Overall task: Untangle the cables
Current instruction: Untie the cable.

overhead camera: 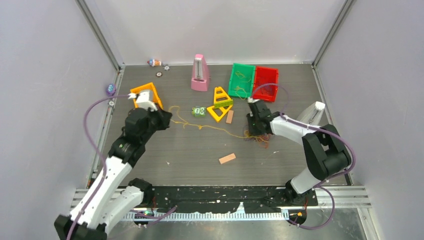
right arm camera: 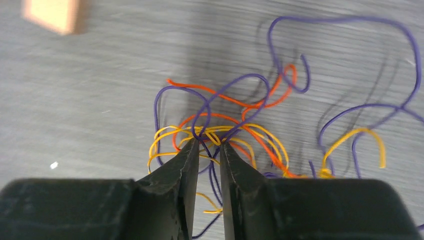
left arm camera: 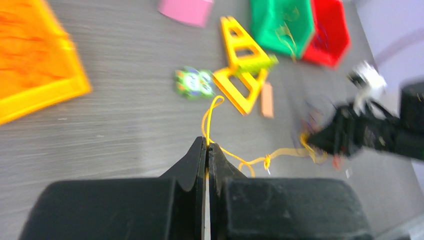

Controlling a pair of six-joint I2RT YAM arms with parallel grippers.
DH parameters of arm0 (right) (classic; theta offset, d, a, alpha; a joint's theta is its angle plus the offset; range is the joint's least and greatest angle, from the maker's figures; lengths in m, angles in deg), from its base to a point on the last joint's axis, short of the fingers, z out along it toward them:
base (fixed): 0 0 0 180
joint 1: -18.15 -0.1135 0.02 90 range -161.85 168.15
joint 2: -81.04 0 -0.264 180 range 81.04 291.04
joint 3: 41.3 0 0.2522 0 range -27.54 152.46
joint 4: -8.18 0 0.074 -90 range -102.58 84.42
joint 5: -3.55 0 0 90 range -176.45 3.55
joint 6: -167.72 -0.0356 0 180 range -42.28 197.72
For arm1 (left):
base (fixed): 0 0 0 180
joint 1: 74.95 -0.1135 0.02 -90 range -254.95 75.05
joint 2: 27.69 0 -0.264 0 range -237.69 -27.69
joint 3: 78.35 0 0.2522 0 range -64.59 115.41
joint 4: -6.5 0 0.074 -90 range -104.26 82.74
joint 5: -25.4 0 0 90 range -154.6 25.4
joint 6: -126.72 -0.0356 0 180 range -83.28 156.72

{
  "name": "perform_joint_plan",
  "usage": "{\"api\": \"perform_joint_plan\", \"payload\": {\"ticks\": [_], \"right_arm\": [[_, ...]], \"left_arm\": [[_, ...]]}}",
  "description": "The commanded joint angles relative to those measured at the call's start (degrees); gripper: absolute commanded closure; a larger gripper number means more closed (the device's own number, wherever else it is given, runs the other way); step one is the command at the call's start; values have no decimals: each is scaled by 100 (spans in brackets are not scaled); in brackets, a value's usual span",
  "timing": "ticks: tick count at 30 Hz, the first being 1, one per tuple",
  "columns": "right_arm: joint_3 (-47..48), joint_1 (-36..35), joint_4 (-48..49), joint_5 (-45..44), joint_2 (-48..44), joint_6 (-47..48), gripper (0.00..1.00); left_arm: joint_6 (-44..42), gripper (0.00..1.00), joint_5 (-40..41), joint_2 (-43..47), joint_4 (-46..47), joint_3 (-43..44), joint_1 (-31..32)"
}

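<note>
The cables [overhead camera: 261, 140] form a small tangle of purple, orange-red and yellow strands on the grey table, right of centre. One yellow cable [overhead camera: 210, 126] runs from the tangle leftwards to my left gripper [overhead camera: 167, 119]. In the left wrist view that gripper [left arm camera: 206, 145] is shut on the yellow cable [left arm camera: 210, 112], which loops ahead of its tips and trails right. My right gripper [overhead camera: 256, 129] is low over the tangle. In the right wrist view it [right arm camera: 209, 144] is narrowly open, with the tangle's knot [right arm camera: 220, 131] at its tips and purple strands running between the fingers.
A green bin [overhead camera: 242, 80] and a red bin [overhead camera: 266, 82] stand at the back right, a pink block [overhead camera: 200, 74] at back centre. Yellow triangle frames [overhead camera: 220, 104], a small green toy [overhead camera: 199, 111], an orange tray [overhead camera: 148, 92] and two wooden blocks [overhead camera: 227, 158] [overhead camera: 229, 116] lie around.
</note>
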Motion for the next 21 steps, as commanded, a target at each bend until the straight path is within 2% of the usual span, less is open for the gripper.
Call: {"api": "perform_joint_plan", "payload": {"ticks": [1, 4, 6, 9, 11, 15, 21], "right_arm": [[-459, 853, 357, -169, -689, -598, 74], [-643, 1051, 475, -275, -1004, -671, 74], [-631, 1075, 485, -203, -1117, -615, 68], [-545, 1073, 469, 328, -1168, -369, 39], [-504, 1078, 468, 741, -1279, -208, 29], [-399, 1008, 315, 1216, -1529, 173, 23], [-191, 87, 165, 1326, -1677, 758, 18]], "left_arm": [[758, 100, 1807, 1027, -320, -367, -391], [956, 100, 2610, 1243, -772, -279, -441], [922, 100, 2578, 1234, -744, -278, -441], [823, 100, 1756, 1178, -183, -472, -441], [630, 100, 792, 1100, 500, -646, -441], [473, 100, -358, 707, 841, -597, -441], [401, 100, -715, 210, 709, -375, -441]]}}
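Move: The left gripper still pinches one end of the yellow cable high up. The tangle lies about 29 cm to its right, nearly level fore and aft and some 21 cm lower; the owl block is about 10 cm ahead and 7 cm to its right. The right gripper has the tangle at its fingertips, centred about 2 cm to its right and 2 cm down; a wooden block lies 6 cm ahead and 10 cm left of this hand, another 9 cm back and 11 cm left. Pull the cable apart both ways: swing the left gripper about 9 cm left, keeping its pinch on the yellow end, while the right draws the tangle some 6.5 cm right, turning clockwise. Then open the right fingers wide to let go of the tangle, lifting about 5 cm and easing back left, as the left gripper returns about 7 cm right and sinks towards the tangle. ##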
